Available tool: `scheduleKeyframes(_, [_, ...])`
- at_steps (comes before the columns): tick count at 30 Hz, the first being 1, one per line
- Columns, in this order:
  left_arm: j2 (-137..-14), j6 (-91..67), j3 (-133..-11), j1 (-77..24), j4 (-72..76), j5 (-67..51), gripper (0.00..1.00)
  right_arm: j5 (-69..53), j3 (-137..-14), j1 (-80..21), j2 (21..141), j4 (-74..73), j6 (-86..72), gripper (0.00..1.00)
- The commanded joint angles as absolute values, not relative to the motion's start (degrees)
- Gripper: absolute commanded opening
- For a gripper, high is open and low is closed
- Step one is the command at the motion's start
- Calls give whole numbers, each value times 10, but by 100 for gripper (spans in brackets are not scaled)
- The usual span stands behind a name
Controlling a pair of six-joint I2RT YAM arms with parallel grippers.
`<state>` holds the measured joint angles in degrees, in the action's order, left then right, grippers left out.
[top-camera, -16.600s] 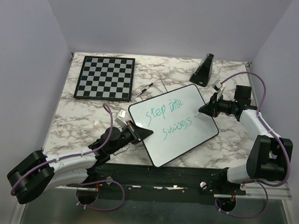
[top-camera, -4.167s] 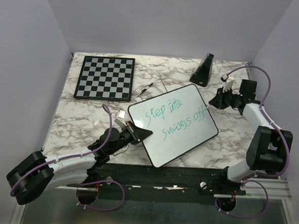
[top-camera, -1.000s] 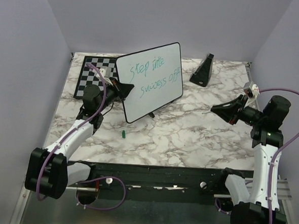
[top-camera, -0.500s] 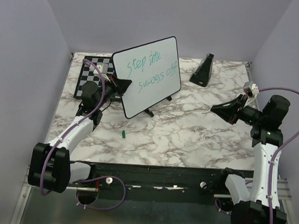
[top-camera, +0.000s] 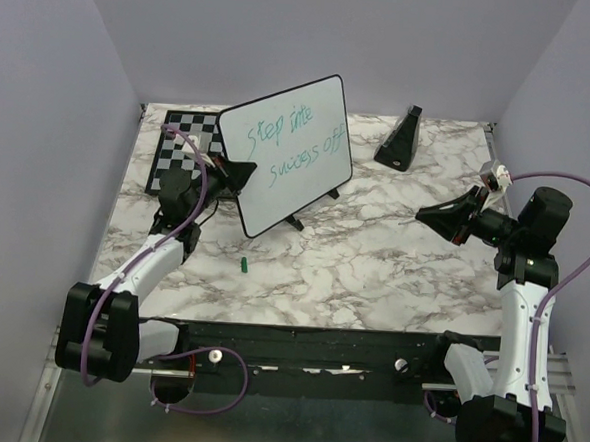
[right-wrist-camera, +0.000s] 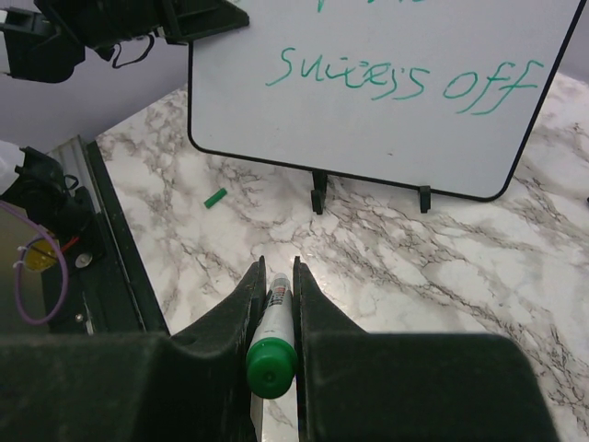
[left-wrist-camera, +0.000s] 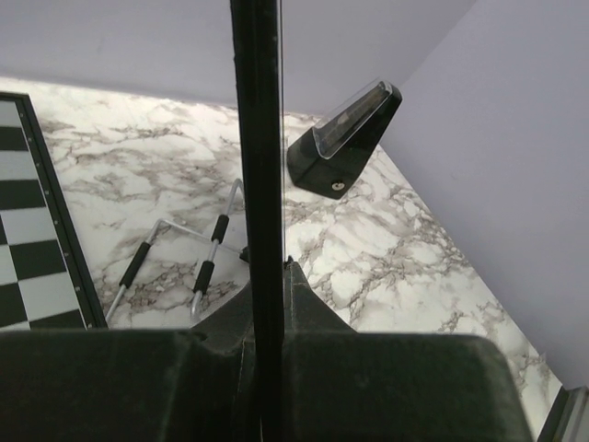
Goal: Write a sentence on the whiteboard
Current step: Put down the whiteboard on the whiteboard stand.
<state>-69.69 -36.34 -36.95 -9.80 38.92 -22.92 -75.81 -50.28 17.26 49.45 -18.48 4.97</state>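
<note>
The whiteboard (top-camera: 296,196) stands upright at the back left of the table, writing side toward the arms. On it is the sentence (top-camera: 292,146) in teal, "Step into success off". My left gripper (top-camera: 240,173) is shut on the board's left rim. In the left wrist view that rim (left-wrist-camera: 258,138) runs edge-on between the jaws. The board (right-wrist-camera: 386,120) fills the top of the right wrist view, its feet at the tabletop. My right gripper (top-camera: 428,215) hovers at the right, shut on a green-ended marker (right-wrist-camera: 273,341).
A checkered chessboard (top-camera: 174,154) lies behind the left gripper. A black wedge-shaped object (top-camera: 400,137) stands at the back right. A small green cap (top-camera: 243,266) lies on the marble in front of the board. A bent metal rod with black grips (left-wrist-camera: 175,258) lies behind the board.
The left arm has carried the upright whiteboard a little to the left and back. The right arm and its marker have stayed still.
</note>
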Motion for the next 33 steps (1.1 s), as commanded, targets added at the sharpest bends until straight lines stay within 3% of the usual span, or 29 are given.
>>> scheduleKeyframes(1, [-652, -367, -337, -95, 535, -220, 0, -778, -497, 175, 496, -176, 47, 1])
scheduleKeyframes(10, [-644, -327, -229, -93, 654, -209, 0, -780, -496, 175, 495, -176, 47, 1])
scheduleKeyframes(33, [-857, -367, -126, -76, 966, -222, 0, -786, -496, 175, 495, -176, 47, 1])
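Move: The left hand already holds the whiteboard's left edge; the middle of the whiteboard stand it is being lowered onto lies about 7 cm ahead, 13 cm to the right and some 23 cm below. The chessboard is about 21 cm ahead and 17 cm to the left, the green cap 11 cm back and 3 cm left, both on the table roughly 26 cm down. From the right hand, the stand lies about 20 cm ahead, 20 cm left and 25 cm below. Still pinching the whiteboard's left edge, the left hand lowers the bottom edge to the stand's prongs, which the near end appears to meet only now. It sinks about 7.5 cm in all, first drawing back some 3 cm as it drops, then going down mostly straight, edging slightly left overall; its fingers tip up about five degrees. ##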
